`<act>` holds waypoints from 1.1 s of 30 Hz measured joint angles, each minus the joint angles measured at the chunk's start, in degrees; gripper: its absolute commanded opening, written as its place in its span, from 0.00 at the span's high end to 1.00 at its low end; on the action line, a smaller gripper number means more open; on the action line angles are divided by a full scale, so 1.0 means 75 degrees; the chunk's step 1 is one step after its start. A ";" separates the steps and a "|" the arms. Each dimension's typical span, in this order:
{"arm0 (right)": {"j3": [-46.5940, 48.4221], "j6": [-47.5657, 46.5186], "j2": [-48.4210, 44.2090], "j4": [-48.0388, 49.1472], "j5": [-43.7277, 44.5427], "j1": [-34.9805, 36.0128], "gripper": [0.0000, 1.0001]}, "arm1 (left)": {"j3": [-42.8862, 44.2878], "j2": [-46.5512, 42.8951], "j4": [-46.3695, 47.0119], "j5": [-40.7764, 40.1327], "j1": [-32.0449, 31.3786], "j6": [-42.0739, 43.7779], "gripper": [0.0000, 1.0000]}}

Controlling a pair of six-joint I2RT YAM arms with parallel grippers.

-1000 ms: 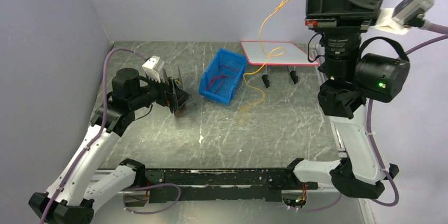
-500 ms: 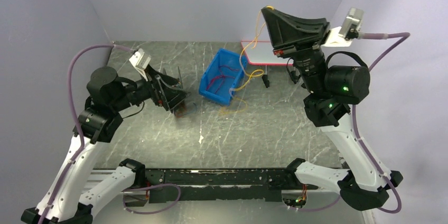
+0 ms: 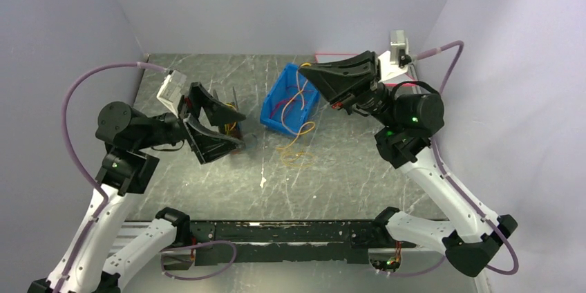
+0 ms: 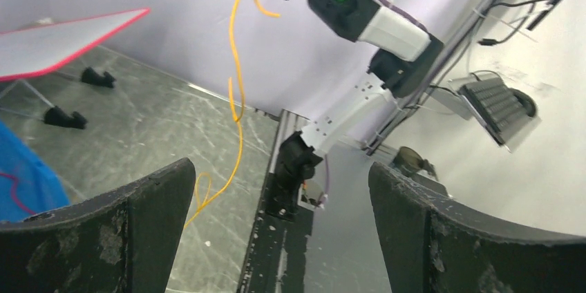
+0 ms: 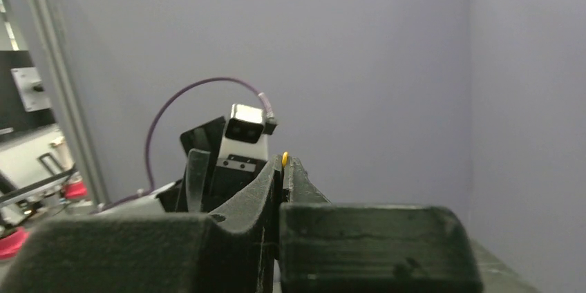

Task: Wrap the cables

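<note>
An orange cable (image 3: 298, 99) hangs from the tip of my right gripper (image 3: 305, 68), which is shut on it above the blue bin. The cable runs down across the bin and ends in loose loops (image 3: 294, 155) on the table. In the right wrist view a bit of the orange cable (image 5: 285, 159) pokes out between the closed right gripper (image 5: 283, 166) tips. Red cables (image 3: 285, 105) lie inside the bin. My left gripper (image 3: 238, 128) stands wide open left of the bin, holding nothing. In the left wrist view the left gripper (image 4: 281, 168) faces the hanging orange cable (image 4: 239, 99).
The blue bin (image 3: 276, 119) sits mid-table, tilted. A white board with a red edge (image 4: 62, 37) stands on dark feet at the back right. A small dark object (image 3: 233, 108) sits behind my left fingers. Walls close in on the left, back and right.
My right arm has swung down and to the left with the orange cable, and more cable has pooled on the table. My left gripper has lifted and turned toward the right, still open.
</note>
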 measured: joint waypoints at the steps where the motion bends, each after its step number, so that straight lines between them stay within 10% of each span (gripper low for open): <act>1: -0.0152 0.0157 0.0012 0.0166 -0.0111 0.0000 1.00 | -0.0105 0.0015 0.0242 0.0187 0.0000 -0.0181 0.00; 10: -0.0825 0.1163 0.0475 0.1230 -0.0353 0.0079 1.00 | -0.1294 0.0420 0.2480 0.1055 -0.0050 -0.2040 0.00; 33: -0.1172 -0.0026 0.1195 0.0895 0.0574 0.0886 1.00 | -0.1460 0.1649 0.3372 0.0670 -0.1215 -0.2553 0.00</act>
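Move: To the left gripper's right, about 9 cm off and 3 cm ahead at its own height, hangs the yellow cable pinched in the right fingertips. The reel stands roughly 28 cm ahead of the left gripper, 10 cm left and 35 cm below; the blue bin is some 43 cm ahead, 9 cm right and 40 cm down. From the right hand, the open left gripper lies about 11 cm left, 3 cm back and 14 cm lower; the bin is some 42 cm ahead, 2 cm left and 54 cm down. Bringing the pinched yellow cable down to the open left gripper, the right hand sinks about 9 cm while going 7 cm left and a little forward, its fingers still shut. The left hand meets it, travelling some 5 cm right and as far down, turning clockwise about 15 degrees and rolling as much, jaws kept wide open. ##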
